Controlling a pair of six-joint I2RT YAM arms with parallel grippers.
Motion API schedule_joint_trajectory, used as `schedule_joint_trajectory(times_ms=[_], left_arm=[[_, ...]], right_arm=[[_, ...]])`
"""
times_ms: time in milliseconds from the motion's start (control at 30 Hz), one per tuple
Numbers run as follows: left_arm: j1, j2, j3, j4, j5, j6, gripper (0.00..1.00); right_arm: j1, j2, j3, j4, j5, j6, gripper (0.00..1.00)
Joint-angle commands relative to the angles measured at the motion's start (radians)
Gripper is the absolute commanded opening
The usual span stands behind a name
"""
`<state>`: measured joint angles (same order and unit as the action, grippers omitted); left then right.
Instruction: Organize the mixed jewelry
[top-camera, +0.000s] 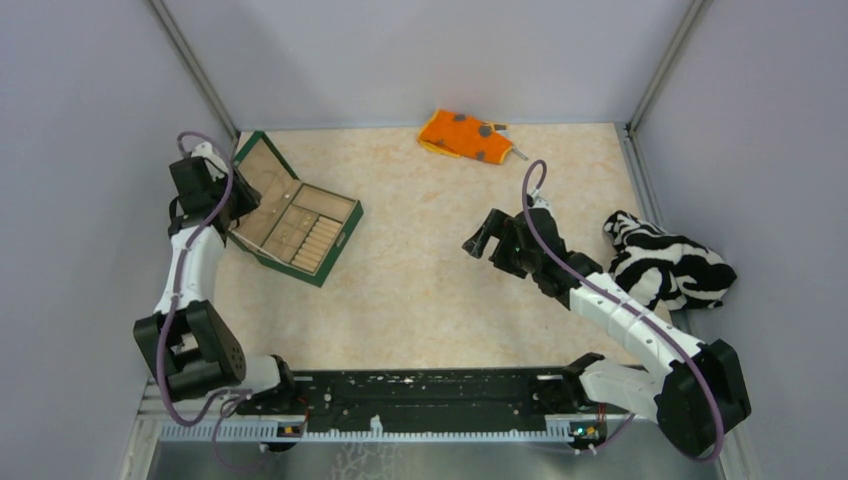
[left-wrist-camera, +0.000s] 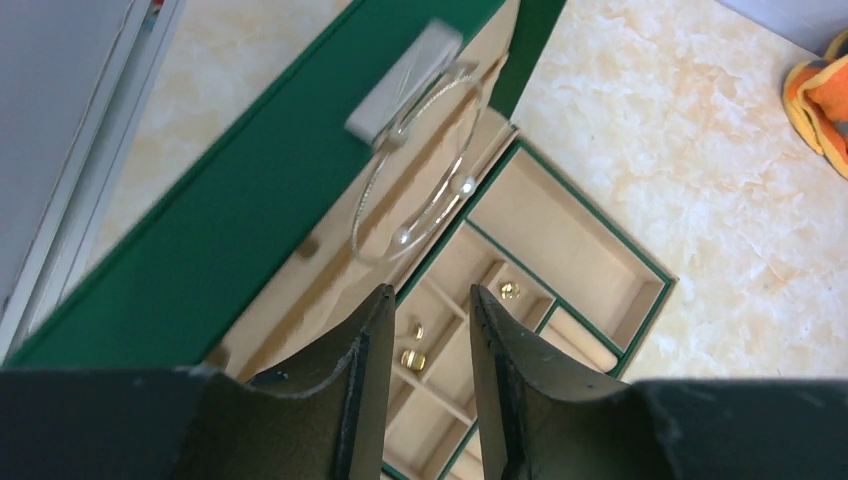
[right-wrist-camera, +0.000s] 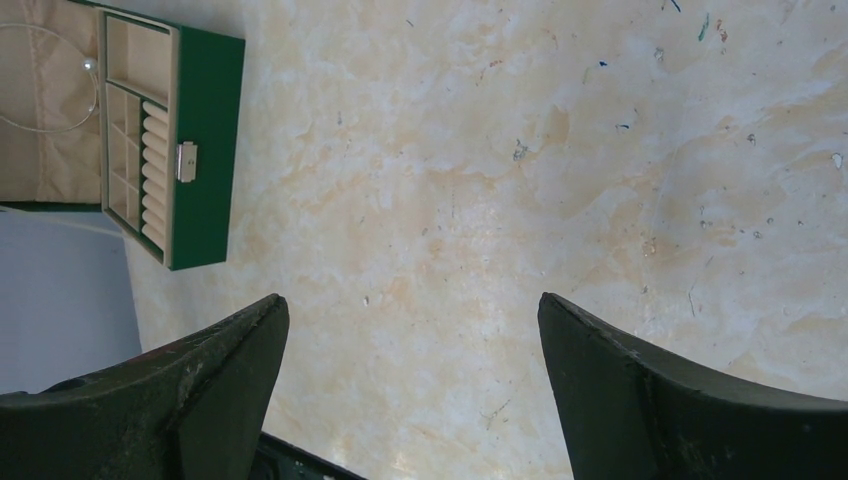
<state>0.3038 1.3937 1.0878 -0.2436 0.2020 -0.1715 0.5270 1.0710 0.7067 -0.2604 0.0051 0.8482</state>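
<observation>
A thin silvery bangle (left-wrist-camera: 402, 238) with pearl-like ends lies against the beige inner face of the open lid of the green jewelry box (left-wrist-camera: 200, 250), just beyond my left fingertips and touching neither. Three small gold pieces (left-wrist-camera: 412, 358) sit in the box's little compartments. My left gripper (left-wrist-camera: 430, 292) hovers over the box (top-camera: 345, 235) with its jaws apart and nothing between them. My right gripper (right-wrist-camera: 410, 300) hangs wide open over bare table at mid-right (top-camera: 478, 240). It sees the box (right-wrist-camera: 205, 150) and the bangle (right-wrist-camera: 88, 65) far off.
An orange grey-spotted cloth (top-camera: 465, 135) lies at the back of the table. A black-and-white striped cloth (top-camera: 665, 260) is bunched by the right wall. Grey walls close in the table on three sides.
</observation>
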Motion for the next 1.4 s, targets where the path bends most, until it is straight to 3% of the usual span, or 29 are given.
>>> schedule_joint_trajectory(times_ms=[0, 167, 500, 1067, 1367], left_arm=[[0.003, -0.088, -0.105, 0.069, -0.117, -0.112, 0.40], [-0.006, -0.157, -0.269, 0.194, -0.193, -0.194, 0.42], [-0.015, -0.091, -0.349, 0.372, -0.225, -0.356, 0.42], [-0.029, 0.046, -0.340, 0.517, -0.100, -0.379, 0.39], [-0.074, 0.058, -0.397, 0.599, -0.234, -0.368, 0.41]], right_arm=[[-0.005, -0.015, -0.008, 0.047, -0.025, -0.001, 0.94], [-0.005, -0.020, -0.018, 0.045, -0.032, 0.002, 0.93], [-0.005, -0.047, -0.033, 0.035, -0.023, 0.009, 0.93], [-0.005, -0.046, -0.030, 0.013, -0.011, 0.016, 0.93], [-0.005, -0.048, -0.029, 0.002, -0.008, 0.014, 0.93]])
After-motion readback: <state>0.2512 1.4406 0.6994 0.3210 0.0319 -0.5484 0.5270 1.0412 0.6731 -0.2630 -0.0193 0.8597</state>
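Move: The silver hoop with pearls hangs inside the jewelry box's raised lid, about 6 cm straight ahead of the left hand and some 7 cm below it. The middle of the lid is roughly 3 cm ahead and 4 cm to this hand's left, 8 cm down; the open tray lies about 6 cm back and 6 cm to its right, some 14 cm below. From the right hand, the hoop is about 15 cm ahead, 43 cm to the left and 5 cm lower. No touch of the fingers on the hoop can be seen; the left hand heads down in front of the lid's lining towards the hoop. It draws back and down about 5 cm, then comes forward again by as much while sinking a little more, ending some 7 cm lower. The wrist turns about 15 degrees counter-clockwise, with its left side dipping and the fingertips tilting up; the fingers stay partly open. ##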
